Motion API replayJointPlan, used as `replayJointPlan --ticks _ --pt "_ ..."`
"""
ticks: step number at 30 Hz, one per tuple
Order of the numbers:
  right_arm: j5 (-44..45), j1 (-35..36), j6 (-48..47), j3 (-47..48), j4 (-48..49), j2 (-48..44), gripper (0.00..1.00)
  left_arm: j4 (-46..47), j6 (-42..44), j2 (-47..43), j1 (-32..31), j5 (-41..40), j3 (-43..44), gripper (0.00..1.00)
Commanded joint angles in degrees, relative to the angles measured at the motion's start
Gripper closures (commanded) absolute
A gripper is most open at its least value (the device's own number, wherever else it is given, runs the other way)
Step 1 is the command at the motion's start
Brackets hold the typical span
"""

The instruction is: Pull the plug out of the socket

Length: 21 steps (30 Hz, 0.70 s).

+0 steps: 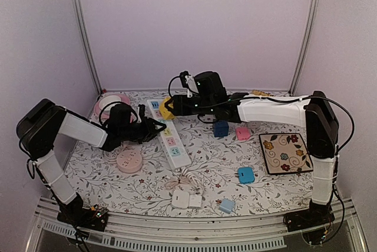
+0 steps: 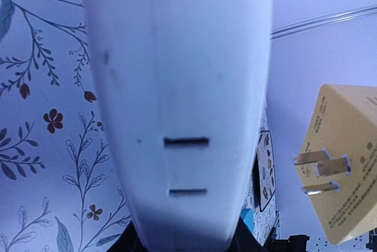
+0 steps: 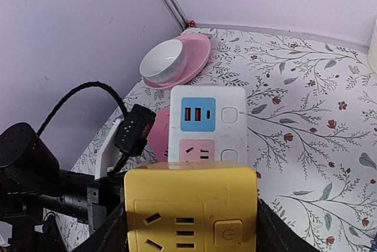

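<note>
The socket is a long white power strip (image 1: 174, 140) held up in the air above the flowered table; it fills the left wrist view (image 2: 177, 87) and shows its blue and pink outlets in the right wrist view (image 3: 206, 119). My left gripper (image 1: 154, 127) (image 2: 185, 243) is shut across the strip's width, a dark finger on each side. The plug is a yellow cube adapter (image 1: 166, 109) (image 3: 188, 211). My right gripper (image 1: 172, 108) (image 3: 189, 231) is shut on it, jaws on its two sides. The plug (image 2: 344, 163) hangs in the air apart from the strip, its three metal prongs bare.
A pink plate with a white bowl (image 1: 112, 106) sits back left, a pink round disc (image 1: 129, 161) front left. Dark blue (image 1: 221, 129), pink (image 1: 242, 133) and cyan (image 1: 245, 175) cubes lie right of the strip. A floral tile (image 1: 285, 153) and white adapters (image 1: 186, 199) lie nearer.
</note>
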Motion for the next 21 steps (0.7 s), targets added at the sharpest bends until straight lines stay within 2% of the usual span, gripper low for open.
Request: replayJointPlan --ticks 1,12,21 --pt "-3.3 -3.5 2.6 -2.7 0.2 -4.0 0.8 -3.3 5.6 1.6 2.0 0.5 3.5 1.0" --pt "-5.6 -6.6 8.1 -20.4 2.9 -12.2 0.8 -12.7 12.1 8.3 5.5 5.9 12.9 1.0" --pt "-8.1 -9.1 13.7 -35.6 8.6 -16.8 0.8 -16.3 14.3 14.1 5.6 6.6 18.8 0.93"
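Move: The yellow plug is already off the power strip in the right hand; clear table for it lies roughly 14 cm to the right, 5 cm back and 18 cm down. The strip's middle is some 14 cm below that hand, 2 cm back and 1 cm left; the blue cube stands about 6 cm ahead and 17 cm right, 19 cm down. From the left hand, still gripping the strip, the yellow plug is about 12 cm up, 1 cm ahead and 3 cm right. The yellow plug, kept in the right hand's grip, is carried away from above the strip: a first slight nudge forward, then about 12 cm right and nearly as far down, easing back towards the base, with the hand tipping some 20 degrees downward. The power strip, still pinched by the left hand, is meanwhile moved about 5 cm forward and turned slightly clockwise. ##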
